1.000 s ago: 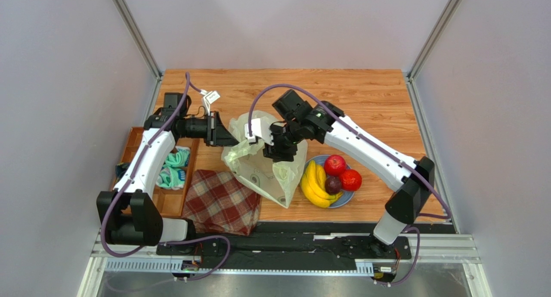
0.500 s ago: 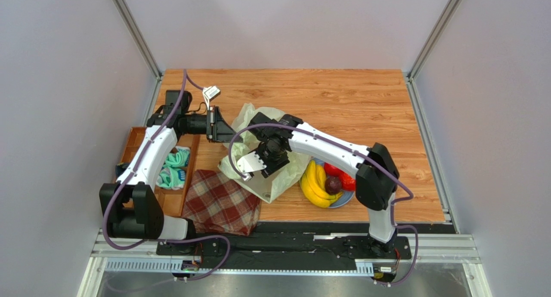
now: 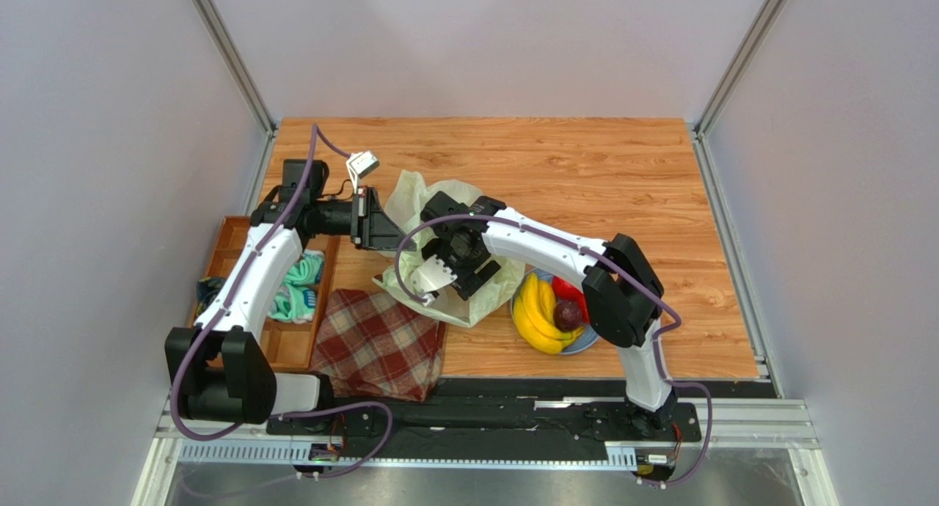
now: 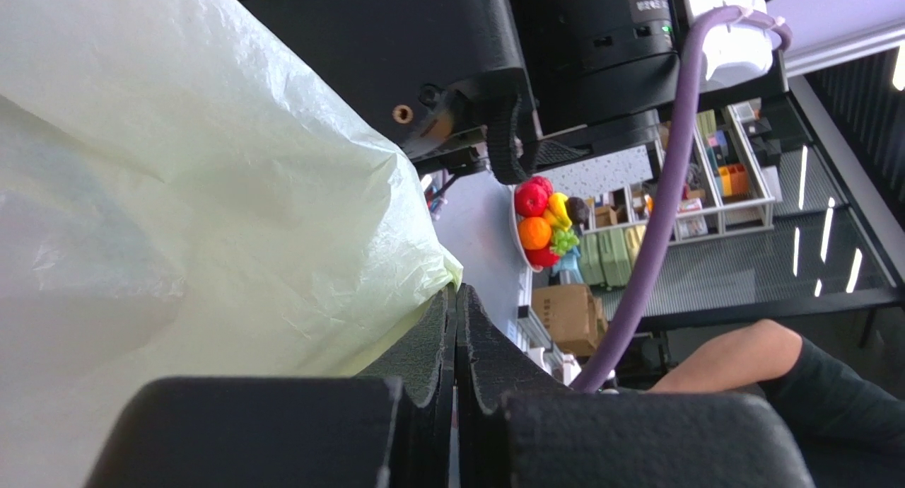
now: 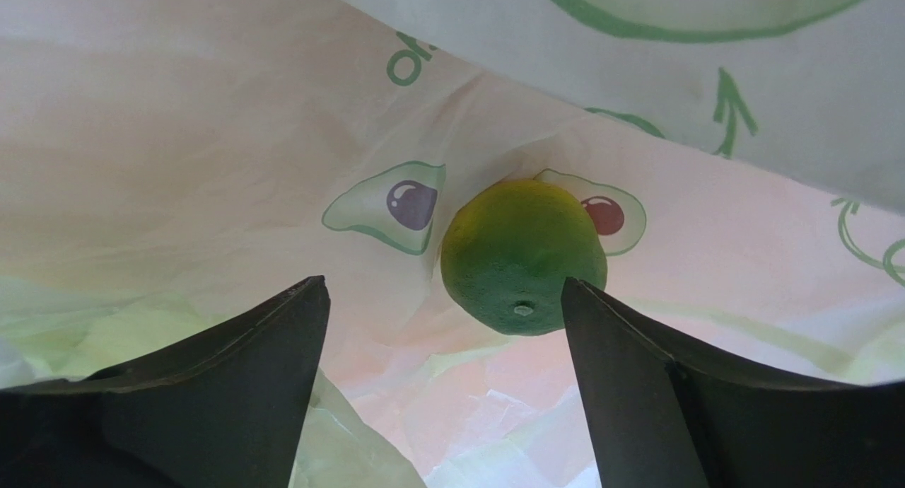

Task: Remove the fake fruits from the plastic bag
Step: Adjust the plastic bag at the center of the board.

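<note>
The pale yellow-green plastic bag (image 3: 432,194) lies left of the blue plate (image 3: 575,345). My left gripper (image 3: 386,233) is shut on the plastic bag's (image 4: 212,212) left rim, jaws pressed together at the tip (image 4: 457,292). My right gripper (image 3: 446,275) reaches into the bag's mouth. In the right wrist view it (image 5: 444,286) stands open inside the bag (image 5: 212,138). A green round fruit (image 5: 523,257) lies on the bag's floor just ahead, nearer the right finger, untouched. On the plate rest the yellow banana bunch (image 3: 535,308), a red fruit (image 3: 568,288) and a dark purple one (image 3: 568,314).
A red plaid cloth (image 3: 377,343) lies at the table's near edge, left of the bag. A wooden tray (image 3: 248,242) holding teal items sits at the far left. My right arm's elbow (image 3: 623,297) hangs over the plate's right side.
My right gripper dropped from above the bag into its mouth and opened wider. The right arm folded over the plate. The bag sank flatter. My left gripper kept its hold.
</note>
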You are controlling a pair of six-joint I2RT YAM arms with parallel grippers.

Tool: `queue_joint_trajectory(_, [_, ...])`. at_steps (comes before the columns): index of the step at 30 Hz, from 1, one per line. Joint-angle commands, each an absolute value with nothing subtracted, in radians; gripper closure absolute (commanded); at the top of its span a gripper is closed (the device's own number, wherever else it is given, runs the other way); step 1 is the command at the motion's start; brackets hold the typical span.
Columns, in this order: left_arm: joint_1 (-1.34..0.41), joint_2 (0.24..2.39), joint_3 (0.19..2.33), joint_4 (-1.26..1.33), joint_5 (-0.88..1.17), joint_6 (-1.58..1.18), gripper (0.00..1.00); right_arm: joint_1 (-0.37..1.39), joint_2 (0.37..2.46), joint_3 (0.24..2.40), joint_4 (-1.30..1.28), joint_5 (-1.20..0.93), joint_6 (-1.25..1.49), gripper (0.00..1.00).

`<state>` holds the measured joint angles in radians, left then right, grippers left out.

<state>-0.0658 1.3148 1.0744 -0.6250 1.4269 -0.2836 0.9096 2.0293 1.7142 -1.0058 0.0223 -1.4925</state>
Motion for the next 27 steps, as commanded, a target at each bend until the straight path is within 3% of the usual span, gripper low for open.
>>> queue_joint_trajectory(1, [-0.095,1.295,1.092,-0.589,1.532,-0.317,1.0,0.893,2.023,1.732,-0.933,0.035,-1.578,0.13])
queue_joint_trajectory(14, [-0.104,1.278,1.049,-0.581,1.696,-0.387,1.0,0.848,2.132,1.857,-1.002,-0.083,-1.683,0.11])
queue_joint_trajectory(27, [-0.138,1.259,1.055,-0.58,1.764,-0.48,1.0,0.795,2.313,2.069,-1.141,-0.115,-1.775,0.21])
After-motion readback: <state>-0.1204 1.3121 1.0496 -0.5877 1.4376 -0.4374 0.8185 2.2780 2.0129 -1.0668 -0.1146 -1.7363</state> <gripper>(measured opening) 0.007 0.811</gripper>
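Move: The green fruit in the plastic bag lies about 3 cm ahead of the open right gripper, 3 cm to its left and 6 cm below. The fruit plate is some 9 cm back and 16 cm to the right, the checked cloth about 15 cm back and 15 cm left, both near table level. From the left gripper, already pinching the bag's rim, the green fruit is roughly 8 cm ahead, 6 cm right and 22 cm below. Push the right gripper deeper into the bag, about 5 cm forward and some 3 cm left, sinking 2 to 3 cm in the later half while turning about 10 degrees counter-clockwise; carry the bag forward and keep the fingers wide. Keep the left gripper's pinch on the rim, easing back and right a centimetre or so with a slight roll. ##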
